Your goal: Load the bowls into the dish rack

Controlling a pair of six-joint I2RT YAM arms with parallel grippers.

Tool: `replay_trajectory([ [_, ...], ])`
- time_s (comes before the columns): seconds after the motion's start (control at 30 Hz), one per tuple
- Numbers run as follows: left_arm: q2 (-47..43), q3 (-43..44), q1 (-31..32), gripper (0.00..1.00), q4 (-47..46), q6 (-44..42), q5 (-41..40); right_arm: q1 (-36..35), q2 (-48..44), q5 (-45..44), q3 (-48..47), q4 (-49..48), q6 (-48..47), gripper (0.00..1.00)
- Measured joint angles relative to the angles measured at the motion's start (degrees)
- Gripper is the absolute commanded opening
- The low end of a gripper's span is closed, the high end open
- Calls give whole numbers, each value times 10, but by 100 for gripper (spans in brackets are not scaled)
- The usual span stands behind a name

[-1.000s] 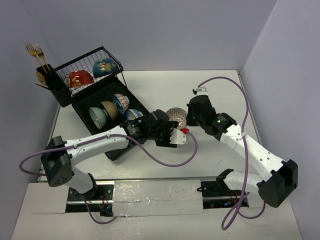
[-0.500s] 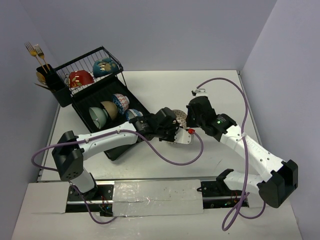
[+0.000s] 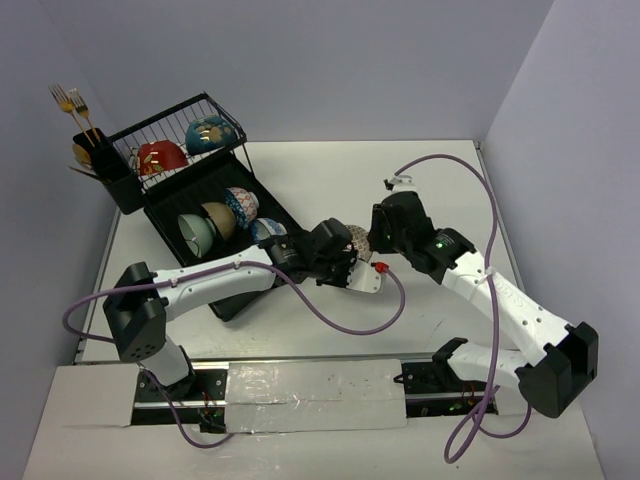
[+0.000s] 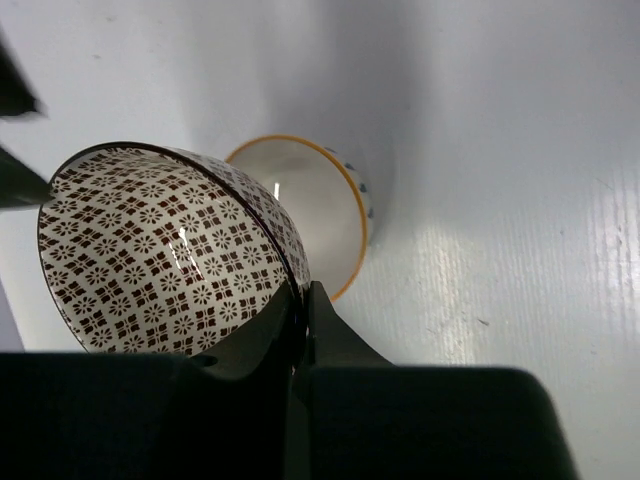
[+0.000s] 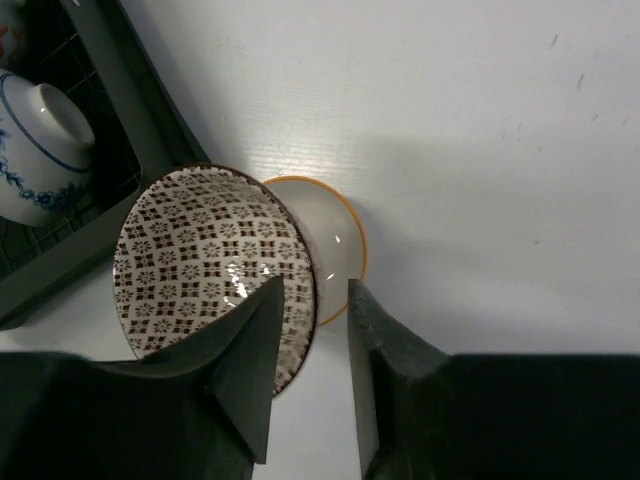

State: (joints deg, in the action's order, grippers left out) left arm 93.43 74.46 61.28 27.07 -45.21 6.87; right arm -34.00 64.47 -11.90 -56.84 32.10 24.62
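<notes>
A brown-patterned bowl (image 3: 356,238) is tilted on edge above mid-table, between the two grippers. My left gripper (image 4: 303,295) is shut on the bowl's (image 4: 160,250) rim, one finger inside and one outside. My right gripper (image 5: 310,300) is open, its fingers on either side of the same bowl's (image 5: 200,260) rim with a gap showing. A white bowl with an orange rim (image 5: 328,240) lies on the table beneath the patterned one. The black dish rack (image 3: 168,212) at the back left holds several bowls: red (image 3: 162,156) and teal (image 3: 210,133) above, mint (image 3: 197,230) and others below.
A black utensil cup with gold forks (image 3: 88,150) hangs at the rack's left end. The rack's lower corner (image 5: 130,130), with a white-and-blue bowl (image 5: 40,140) in it, lies just left of the patterned bowl. Purple cables loop over the table near both arms.
My left gripper has shut on the patterned bowl's rim. My right gripper, shut on that rim before, has opened its jaws.
</notes>
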Motion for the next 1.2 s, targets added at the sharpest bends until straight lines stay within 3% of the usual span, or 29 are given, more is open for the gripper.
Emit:
replay_trajectory([
  [0.1, -8, -23, 0, 0, 2, 7, 2, 0, -16, 0, 0, -11, -1, 56],
  [0.37, -81, -95, -1, 0, -34, 48, 3, 0, -49, -8, 0, -25, 2, 81],
  [0.6, -234, -179, -40, 0, -138, 184, 32, 0, -115, -32, 23, -54, 11, 99],
  [0.87, -425, -313, -96, 0, -268, 443, -8, 0, -166, -28, 75, -123, 16, 100],
  [1.2, -575, -430, -147, 0, -303, 737, -186, 0, -146, -32, 88, -144, 34, 100],
])
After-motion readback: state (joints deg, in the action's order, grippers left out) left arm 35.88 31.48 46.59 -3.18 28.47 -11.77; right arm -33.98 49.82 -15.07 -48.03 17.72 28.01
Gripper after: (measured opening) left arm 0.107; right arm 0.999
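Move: The left fingers already pinch the patterned bowl's rim; the lower tray of the dish rack is centred about 25 cm to their left, 12 cm ahead and 11 cm lower, with the blue-flowered bowl some 16 cm left and 13 cm ahead. From the right hand, still at that rim, the white bowl lies about 5 cm left, level fore-and-aft and 15 cm down; the patterned bowl's middle is 6 cm left, 2 cm back. Open the right gripper wide to let go of the patterned bowl's rim, lifting that hand about 6 cm and tipping its fingers up. Keep the left pinch on the rim, dip a touch while easing back, then raise the bowl and swing it roughly 17 cm left towards the dish rack, levelling the fingers and turning the wrist counter-clockwise until they point forward and right. ##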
